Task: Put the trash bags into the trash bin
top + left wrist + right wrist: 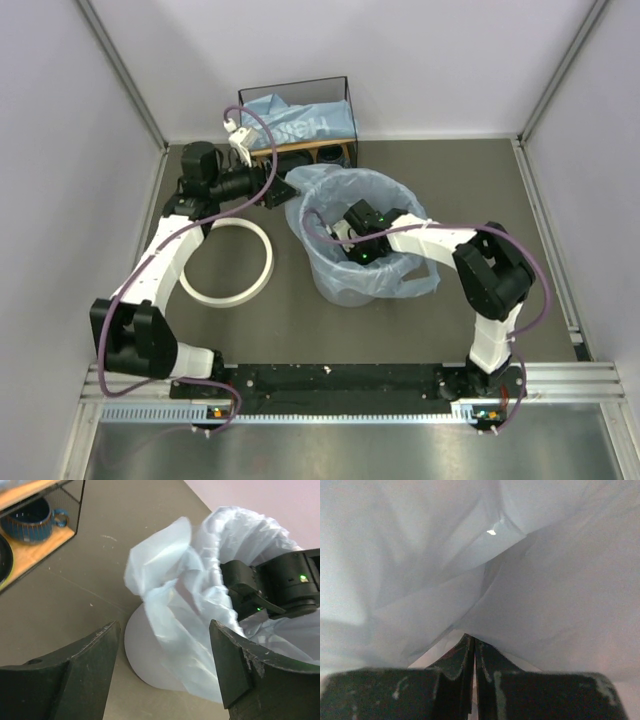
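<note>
The trash bin (350, 285) stands mid-table, lined with a light-blue trash bag (335, 185) whose film spills over its top. My right gripper (362, 256) reaches down inside it. In the right wrist view its fingers (472, 639) are shut, tips pressed against the bag's film (545, 580). My left gripper (278, 193) hovers open just left of the bin. In the left wrist view it (164, 647) frames the bin's whitish wall (142, 662) and the hanging bag (195, 620) without touching either. A second trash bag (295, 122) lies on the shelf.
A white ring (225, 300) lies flat on the table left of the bin. A black-wire wooden shelf (300, 152) stands at the back wall, holding a dark blue cup (30, 522). Walls close in on three sides.
</note>
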Available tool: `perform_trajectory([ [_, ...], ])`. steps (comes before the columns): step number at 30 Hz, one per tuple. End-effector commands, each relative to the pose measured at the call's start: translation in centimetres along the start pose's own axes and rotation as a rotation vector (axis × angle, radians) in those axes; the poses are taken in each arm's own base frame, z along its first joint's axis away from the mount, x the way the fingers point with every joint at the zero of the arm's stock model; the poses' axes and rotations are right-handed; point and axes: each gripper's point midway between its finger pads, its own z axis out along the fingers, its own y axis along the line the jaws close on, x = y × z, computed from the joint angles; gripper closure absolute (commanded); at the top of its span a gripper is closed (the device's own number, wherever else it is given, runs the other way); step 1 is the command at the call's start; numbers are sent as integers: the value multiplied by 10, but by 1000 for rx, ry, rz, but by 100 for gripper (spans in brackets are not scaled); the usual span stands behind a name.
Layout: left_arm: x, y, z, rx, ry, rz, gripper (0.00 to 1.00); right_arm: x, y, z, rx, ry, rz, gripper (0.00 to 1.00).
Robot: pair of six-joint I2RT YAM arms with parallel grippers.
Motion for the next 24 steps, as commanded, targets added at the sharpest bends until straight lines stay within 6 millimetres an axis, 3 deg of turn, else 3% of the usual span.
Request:
perform_trajectory([
  [1,-15,14,11,-40,-39,-58,22,1,-16,13,36,24,-68,100],
  [4,-3,19,18,-24,-18,-124,24,2,-17,17,27,45,-104,100],
  [8,21,24,23,-17,14,-232,36,5,-14,19,-17,99,-118,100],
  [12,37,24,21,-14,40,-279,54,-12,-8,4,-62,15,-102,100],
  [15,39,24,21,-15,43,-280,56,-32,-2,-14,-74,-101,-138,100],
  [24,43,28,20,-33,55,-276,57,-49,3,-30,-66,-215,-171,100],
])
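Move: The loose flap of the trash bag at the bin's far left is what my left hand goes for: about 5 cm to its right, 2 cm ahead and 5 cm below. The trash bin's middle lies some 12 cm to the right of that hand, 8 cm back and 15 cm down. The shelf stands about 11 cm ahead and 2 cm right, the bin's ring 14 cm left and 10 cm back. My right hand, deep inside the bag, has the flap roughly 12 cm ahead, 10 cm left and 22 cm up. I lower my left hand about 6 cm beside the bin's rim, easing forward at first and then slightly back, while the wrist turns nearly 20 degrees with its forward side tipping down. Its wide-open fingers close to under half open around the edge of the bag's flap, without pinching yet. My shut right hand stays down inside the bag and begins to rise slightly at the end. ##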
